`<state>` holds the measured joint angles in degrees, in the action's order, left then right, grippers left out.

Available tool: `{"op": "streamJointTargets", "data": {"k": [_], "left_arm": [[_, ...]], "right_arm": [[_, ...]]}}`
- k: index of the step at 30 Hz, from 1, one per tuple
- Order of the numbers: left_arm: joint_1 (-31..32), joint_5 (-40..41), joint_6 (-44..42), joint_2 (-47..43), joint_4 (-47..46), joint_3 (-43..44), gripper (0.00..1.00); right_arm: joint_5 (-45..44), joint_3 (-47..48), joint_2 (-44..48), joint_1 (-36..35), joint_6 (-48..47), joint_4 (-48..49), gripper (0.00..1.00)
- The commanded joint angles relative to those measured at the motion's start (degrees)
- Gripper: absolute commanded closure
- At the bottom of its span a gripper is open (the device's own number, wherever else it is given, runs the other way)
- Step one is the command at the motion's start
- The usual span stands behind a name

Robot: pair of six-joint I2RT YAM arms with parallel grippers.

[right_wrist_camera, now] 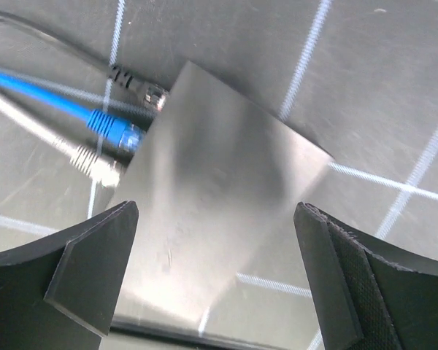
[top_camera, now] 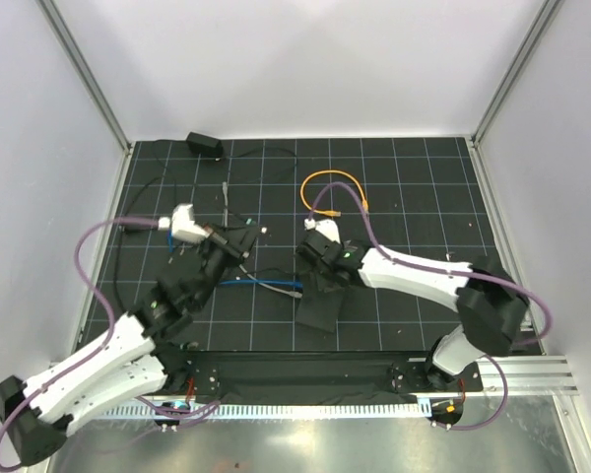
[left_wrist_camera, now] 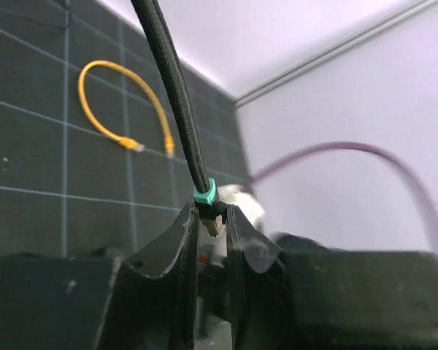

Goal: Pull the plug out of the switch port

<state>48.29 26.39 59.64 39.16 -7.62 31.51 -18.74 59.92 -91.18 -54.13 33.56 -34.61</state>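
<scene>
The switch, a flat black box [top_camera: 320, 304], lies on the mat at centre. In the right wrist view the box [right_wrist_camera: 219, 182] has a black plug [right_wrist_camera: 142, 89], a blue plug [right_wrist_camera: 113, 131] and a grey plug [right_wrist_camera: 95, 165] in its left edge. My right gripper [right_wrist_camera: 215, 213] hangs open just above the box, its jaws wide apart; it also shows in the top view [top_camera: 317, 258]. My left gripper [left_wrist_camera: 209, 213] is shut on a small plug with a teal collar [left_wrist_camera: 206, 194] on a black braided cable [left_wrist_camera: 171, 80]. It is held up, left of the box and apart from it [top_camera: 244, 240].
A yellow patch cable [top_camera: 333, 189] loops on the mat behind the right gripper. A small black power adapter [top_camera: 204, 145] sits at the back left with thin black leads trailing. A blue cable [top_camera: 276, 284] runs from the box toward the left arm.
</scene>
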Motion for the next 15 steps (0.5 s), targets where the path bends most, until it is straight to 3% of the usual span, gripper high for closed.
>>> {"op": "streamJointTargets", "data": {"k": [1, 2, 5, 8, 9, 15], "left_arm": [[-5.65, -12.65, -9.44, 11.62, 12.63, 8.55, 1.0], [-9.84, -20.25, -10.06, 14.25, 10.97, 12.75, 1.0], [-13.91, -30.73, -11.55, 25.93, 9.99, 23.36, 1.0], [-15.77, -34.81, -16.12, 37.45, 11.57, 33.41, 1.0], [-16.3, -38.75, -17.09, 43.66, 14.7, 41.62, 1.0], [-16.48, -48.44, -24.91, 63.38, 22.9, 64.35, 1.0]], "right_arm": [[-1.55, 4.4, 8.28, 0.51, 0.37, -7.38, 0.03], [-2.78, 5.02, 9.34, 0.52, 0.19, -8.45, 0.02], [-5.68, 6.61, 13.65, 1.04, -0.16, -11.7, 0.02], [-7.01, 6.0, 17.6, 1.92, 0.01, -13.29, 0.02], [-7.44, 5.65, 18.48, 2.27, 0.1, -13.46, 0.02], [-7.54, 3.98, 20.95, 3.41, 0.63, -14.7, 0.01]]}}
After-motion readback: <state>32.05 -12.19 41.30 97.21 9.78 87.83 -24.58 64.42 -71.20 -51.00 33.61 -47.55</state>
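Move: The left hand, high up with the black cable's plug already in its fingers, has the orange cable on the table about 29 cm ahead, 20 cm to its right and 27 cm lower. The switch lies some 3 cm back and 15 cm to that hand's right, the blue plug about level and 9 cm right. From the right hand the switch is about 5 cm below and 2 cm back, the blue plug 2 cm ahead and 6 cm left. Forward and to the right, the left hand sweeps quickly some 20 cm towards the orange cable, staying at about the same height. It keeps its pinch on the black cable's plug and swings roughly 25 degrees clockwise while its left side rises. The right hand, fingers still wide open, climbs about 11 cm away from the switch and drifts 5 cm right. ##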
